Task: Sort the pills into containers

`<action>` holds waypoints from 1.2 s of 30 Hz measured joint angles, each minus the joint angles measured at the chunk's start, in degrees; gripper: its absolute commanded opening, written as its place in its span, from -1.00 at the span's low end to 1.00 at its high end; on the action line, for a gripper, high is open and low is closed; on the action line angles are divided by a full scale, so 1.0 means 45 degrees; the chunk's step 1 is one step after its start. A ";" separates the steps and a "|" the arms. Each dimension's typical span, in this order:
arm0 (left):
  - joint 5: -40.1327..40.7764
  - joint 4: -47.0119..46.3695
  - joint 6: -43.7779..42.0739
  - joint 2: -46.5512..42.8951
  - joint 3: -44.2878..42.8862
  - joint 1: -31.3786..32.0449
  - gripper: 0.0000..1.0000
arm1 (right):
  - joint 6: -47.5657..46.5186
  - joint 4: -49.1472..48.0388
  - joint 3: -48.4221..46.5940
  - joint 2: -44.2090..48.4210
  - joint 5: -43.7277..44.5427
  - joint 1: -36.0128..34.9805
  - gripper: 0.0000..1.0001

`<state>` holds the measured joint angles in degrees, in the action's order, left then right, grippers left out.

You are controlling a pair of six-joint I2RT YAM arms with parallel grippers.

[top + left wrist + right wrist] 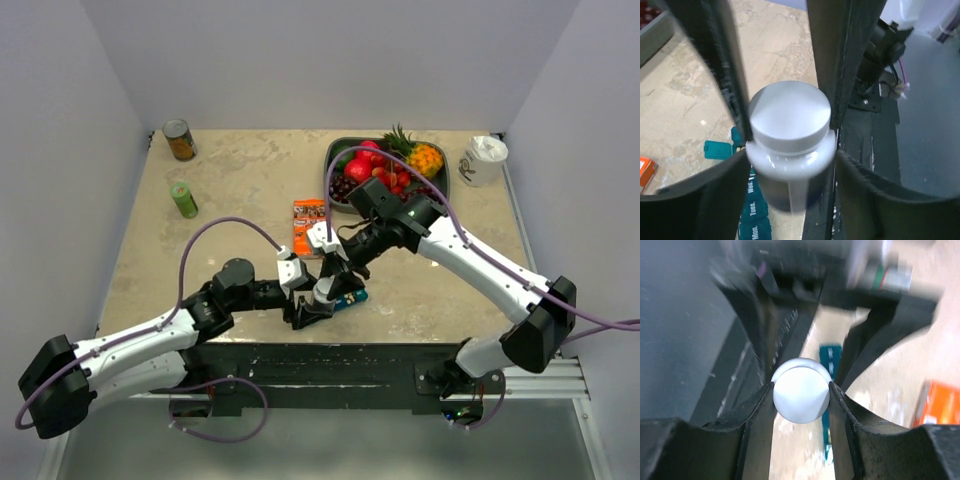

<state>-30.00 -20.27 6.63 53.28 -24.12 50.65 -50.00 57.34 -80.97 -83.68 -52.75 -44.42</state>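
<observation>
A small white bottle [322, 291] hangs above the front middle of the table, with my left gripper [790, 167] opening around its body. Its white cap [790, 117] points up at the left wrist camera. My right gripper [801, 390] comes down from above, and its two fingers [840, 65] press on opposite sides of the cap [801, 396]. The teal strip of containers [351, 297] lies on the table just under and beside the bottle, its day-labelled lids [753, 210] visible. Pale pills show in an open compartment of the strip.
A flat orange box [308, 226] lies just behind the grippers. A dark tray [337, 150] of fruit sits at the back right, with a white mug [484, 160] beside it. A tin can [179, 139] and a green bottle [184, 198] stand at the back left.
</observation>
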 measured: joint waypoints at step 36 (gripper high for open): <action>0.5275 0.4347 -0.0933 -0.2875 -0.0787 -0.0160 0.98 | 0.2982 -0.5255 0.6217 0.2443 0.4449 1.4814 -0.65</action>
<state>-6.26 -0.71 2.44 40.34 -27.66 49.93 -36.58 33.69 -52.99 -72.69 -32.73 22.24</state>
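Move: My right hand grips the white cap of the pill bottle while my left still holds its body. Open tabletop at the right lies about 17 cm ahead, 36 cm right and 22 cm below my right hand; beyond that spot, the white canister stands some 26 cm farther out and 8 cm farther right, the fruit tray 26 cm farther out and 18 cm left. The pill organizer lies about 7 cm ahead of my left hand, 2 cm right, 17 cm below. I spread my left fingers wide and release the bottle body, backing that hand about 5 cm forward and 6 cm left, over a short hump, turning it some 20 degrees counter-clockwise. My right keeps its pinch on the cap and sweeps the bottle away to the right, also forward and down, about 40 cm in all, swinging clockwise by some 85 degrees towards the open tabletop near the right edge. ##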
